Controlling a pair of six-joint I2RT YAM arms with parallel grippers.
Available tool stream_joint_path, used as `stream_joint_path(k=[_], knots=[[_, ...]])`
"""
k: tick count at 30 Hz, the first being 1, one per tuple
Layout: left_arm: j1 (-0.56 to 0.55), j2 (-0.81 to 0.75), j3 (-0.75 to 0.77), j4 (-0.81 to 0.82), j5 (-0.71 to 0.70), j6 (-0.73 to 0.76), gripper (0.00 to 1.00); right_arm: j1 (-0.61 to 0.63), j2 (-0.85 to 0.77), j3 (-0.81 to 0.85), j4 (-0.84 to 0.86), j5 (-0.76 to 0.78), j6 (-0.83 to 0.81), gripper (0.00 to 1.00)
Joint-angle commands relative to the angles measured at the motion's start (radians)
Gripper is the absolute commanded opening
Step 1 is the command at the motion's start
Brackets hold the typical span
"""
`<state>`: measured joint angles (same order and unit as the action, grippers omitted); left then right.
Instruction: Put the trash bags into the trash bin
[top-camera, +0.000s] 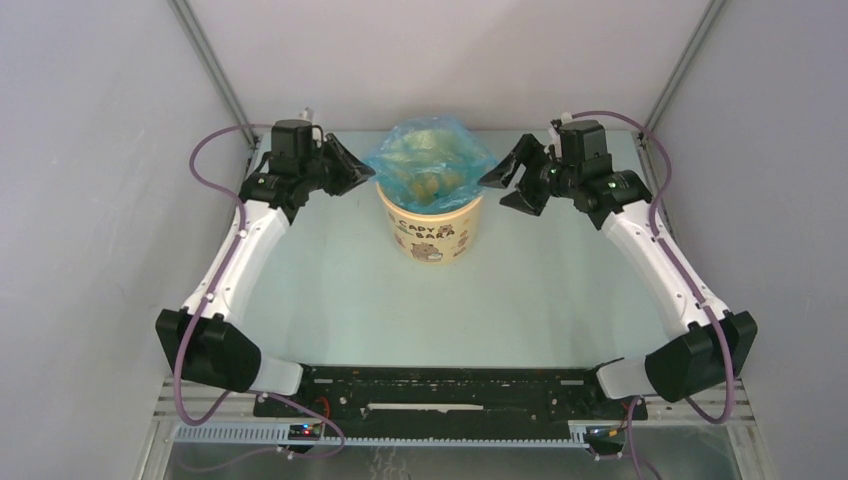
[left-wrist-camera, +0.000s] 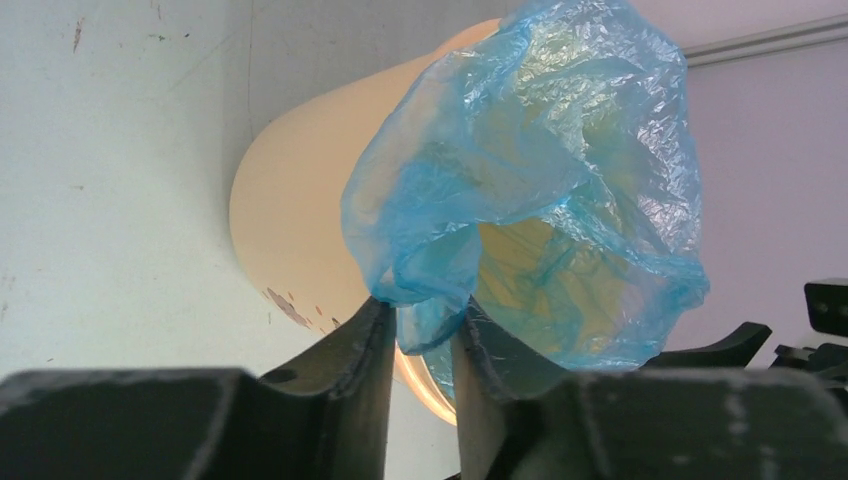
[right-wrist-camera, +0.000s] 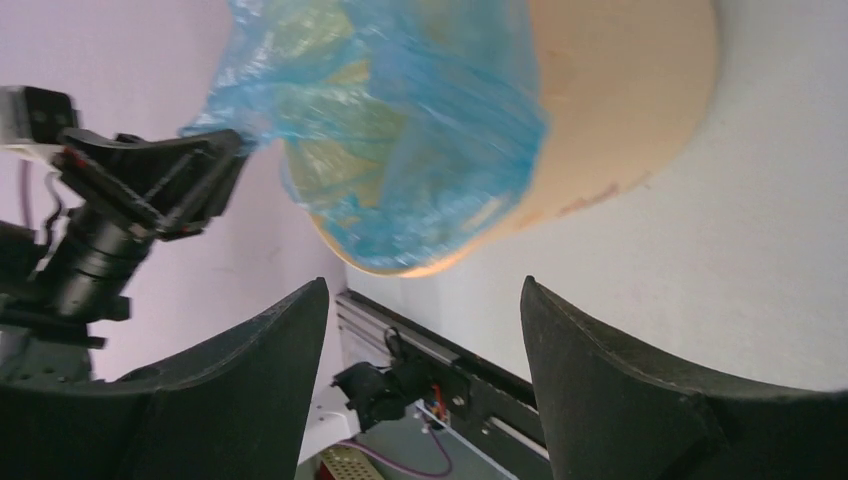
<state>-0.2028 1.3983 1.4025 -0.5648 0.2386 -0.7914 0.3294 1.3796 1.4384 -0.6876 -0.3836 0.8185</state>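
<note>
The light-blue trash bag (top-camera: 430, 155) billows up out of the pale-yellow trash bin (top-camera: 432, 232) at the back middle of the table, its lower part inside the bin. My left gripper (top-camera: 365, 172) is at the bag's left side. In the left wrist view its jaws (left-wrist-camera: 425, 315) stand a little apart, with a hanging fold of the bag (left-wrist-camera: 540, 180) between the tips and the bin (left-wrist-camera: 300, 200) behind. My right gripper (top-camera: 500, 185) hovers just right of the bag, wide open (right-wrist-camera: 423, 290) and holding nothing, apart from the bag (right-wrist-camera: 400, 130) and bin (right-wrist-camera: 620, 100).
Grey enclosure walls with metal struts (top-camera: 215, 65) close in the back and sides. The black base rail (top-camera: 450, 385) with both arm mounts runs along the near edge. The pale green tabletop (top-camera: 430, 310) stretches between bin and rail.
</note>
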Motion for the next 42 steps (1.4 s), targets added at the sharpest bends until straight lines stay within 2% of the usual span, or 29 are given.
stream_joint_path(k=[1, 3, 7, 9, 13, 24, 37, 38, 40, 41, 42], knots=[[0.005, -0.010, 0.029, 0.026, 0.013, -0.009, 0.27, -0.001, 0.035, -0.006, 0.225, -0.090, 0.134, 0.78], [0.005, -0.005, 0.039, 0.023, 0.024, -0.010, 0.20, -0.001, 0.062, -0.006, 0.262, -0.104, 0.161, 0.74], [0.005, -0.004, 0.059, 0.025, 0.036, -0.014, 0.09, -0.002, 0.090, 0.006, 0.263, -0.117, 0.168, 0.55], [0.005, -0.014, 0.068, 0.021, 0.033, -0.011, 0.01, -0.003, 0.090, 0.007, 0.251, -0.120, 0.154, 0.49], [0.005, -0.032, 0.086, 0.016, 0.029, -0.014, 0.00, -0.012, 0.097, 0.007, 0.214, -0.118, 0.118, 0.44], [0.004, -0.037, 0.078, 0.033, 0.040, -0.035, 0.00, -0.022, 0.076, -0.008, 0.133, -0.107, 0.070, 0.67], [0.005, -0.045, 0.083, 0.033, 0.048, -0.042, 0.00, -0.034, 0.080, -0.032, 0.186, -0.112, 0.065, 0.67], [0.005, -0.048, 0.084, 0.032, 0.048, -0.044, 0.00, -0.036, 0.083, -0.036, 0.206, -0.112, 0.065, 0.65], [0.006, -0.053, 0.089, 0.025, 0.045, -0.052, 0.00, -0.036, 0.098, -0.035, 0.255, -0.099, 0.067, 0.51], [0.007, -0.052, 0.095, 0.015, 0.045, -0.061, 0.00, -0.035, 0.106, -0.029, 0.261, -0.100, 0.074, 0.43], [0.010, -0.048, 0.104, 0.007, 0.052, -0.067, 0.00, -0.037, 0.110, -0.015, 0.253, -0.105, 0.083, 0.29]])
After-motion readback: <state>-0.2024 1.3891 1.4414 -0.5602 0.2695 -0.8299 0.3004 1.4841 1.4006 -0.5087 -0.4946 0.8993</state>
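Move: Just beyond the right hand's open fingers, about 4 cm ahead, 2 cm left and 2 cm lower, lies the trash bag's right edge; the bag's bunched middle is some 4 cm ahead and 11 cm left. The trash bin's middle is straight under that bulk, some 15 cm below the hand. The left hand already has the bag's left corner between its part-open fingertips, with the bin's middle about 10 cm to its right and 1 cm ahead, 14 cm below. Closing the left fingers fully on the bag's left corner, then raising it about 2 cm and holding there. The right hand reaches some 3 cm forward and 3 cm left to the bag's right edge, rolling slightly; it half closes, reopens while sinking about 1.5 cm and easing slightly back to its right, then starts closing again, still half open around the edge. ##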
